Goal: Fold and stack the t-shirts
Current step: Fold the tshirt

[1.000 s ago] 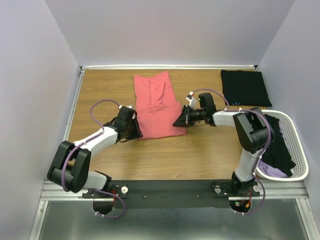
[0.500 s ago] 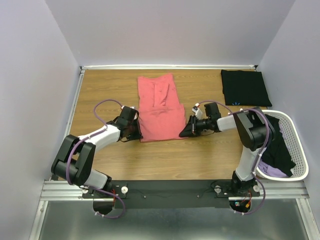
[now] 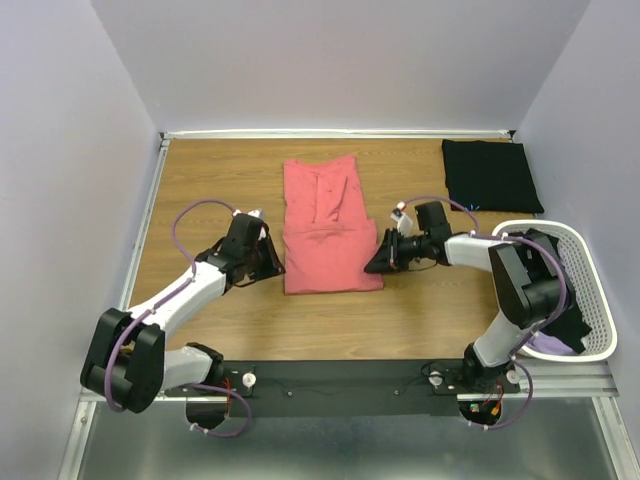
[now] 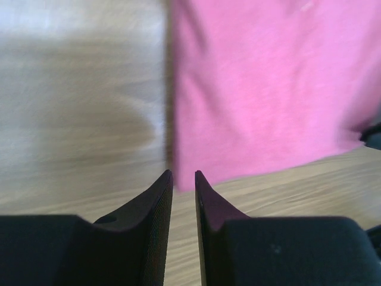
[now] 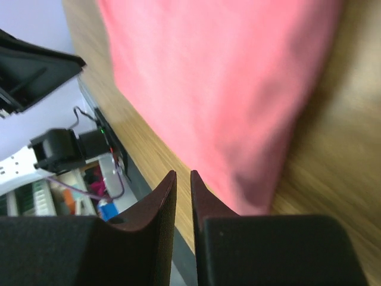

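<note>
The coral-pink t-shirt [image 3: 325, 225] lies folded lengthwise in the middle of the table, its hem toward me. My left gripper [image 3: 276, 268] sits low at the hem's left corner. In the left wrist view its jaws [image 4: 183, 173] stand a narrow gap apart with only wood between them, and the pink cloth [image 4: 262, 89] starts just beyond the tips. My right gripper [image 3: 374, 266] is at the hem's right corner, jaws [image 5: 183, 173] also narrowly apart and empty, with the shirt [image 5: 214, 77] beside the right finger. A folded black t-shirt [image 3: 490, 175] lies at the back right.
A white slatted basket [image 3: 595, 300] stands at the right edge, holding black cloth [image 3: 560, 290] and a bit of lilac cloth [image 3: 545, 345]. Grey walls close in the table on three sides. The dark rail with both arm bases [image 3: 340, 380] runs along the near edge.
The pink shirt has slid to the right and a little toward me. My right gripper moved right and nearer with it. The left jaws have narrowed.
</note>
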Controlling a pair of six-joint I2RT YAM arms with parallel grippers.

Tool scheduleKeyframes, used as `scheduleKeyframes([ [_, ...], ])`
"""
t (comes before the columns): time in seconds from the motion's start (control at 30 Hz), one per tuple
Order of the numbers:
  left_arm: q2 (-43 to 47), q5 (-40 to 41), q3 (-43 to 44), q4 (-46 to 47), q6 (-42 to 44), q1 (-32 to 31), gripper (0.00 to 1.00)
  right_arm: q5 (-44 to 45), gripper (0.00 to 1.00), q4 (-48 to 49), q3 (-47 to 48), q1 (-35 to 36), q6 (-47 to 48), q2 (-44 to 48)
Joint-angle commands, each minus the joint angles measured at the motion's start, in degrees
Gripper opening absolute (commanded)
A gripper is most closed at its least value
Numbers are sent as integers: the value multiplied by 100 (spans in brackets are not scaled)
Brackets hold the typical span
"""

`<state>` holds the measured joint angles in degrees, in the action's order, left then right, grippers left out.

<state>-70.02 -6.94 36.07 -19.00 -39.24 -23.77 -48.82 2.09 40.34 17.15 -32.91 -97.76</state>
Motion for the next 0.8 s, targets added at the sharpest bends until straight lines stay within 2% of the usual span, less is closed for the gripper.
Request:
scheduleKeyframes([
  [0.0,-64,-404,382,536,-259,-40,29,425,22,-174,720,-36,135,248],
  [0.23,-1380,-360,1015,1108,-66,30,28,531,22,-165,2142,-211,205,-865],
  [0.43,-2313,-562,1165,1241,154,434,27,496,22,-165,2804,-396,276,-1851],
  [0.57,-2455,-659,1042,1233,242,654,27,540,22,-165,2892,-563,381,-2221],
  [0.77,-2139,-572,892,1048,268,733,27,698,22,-191,2725,-660,583,-2152],
])
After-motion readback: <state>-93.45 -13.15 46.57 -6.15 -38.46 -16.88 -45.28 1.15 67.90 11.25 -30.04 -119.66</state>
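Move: The folded-up hem of the t-shirt lies ahead of both hands: its left corner is about 13 cm ahead of the left hand, 1 cm to the right and 4 below; its right corner is about 16 cm ahead of the right hand, 2 cm to the right and 2 below. The shirt's near fold is some 7 cm behind the left hand, 6 cm behind the right. The black shirt lies roughly 33 cm ahead of the right hand and 30 cm to its right. Both hands arc forward up the shirt's sides and down by the hem corners, right about 15 cm, left 8. ##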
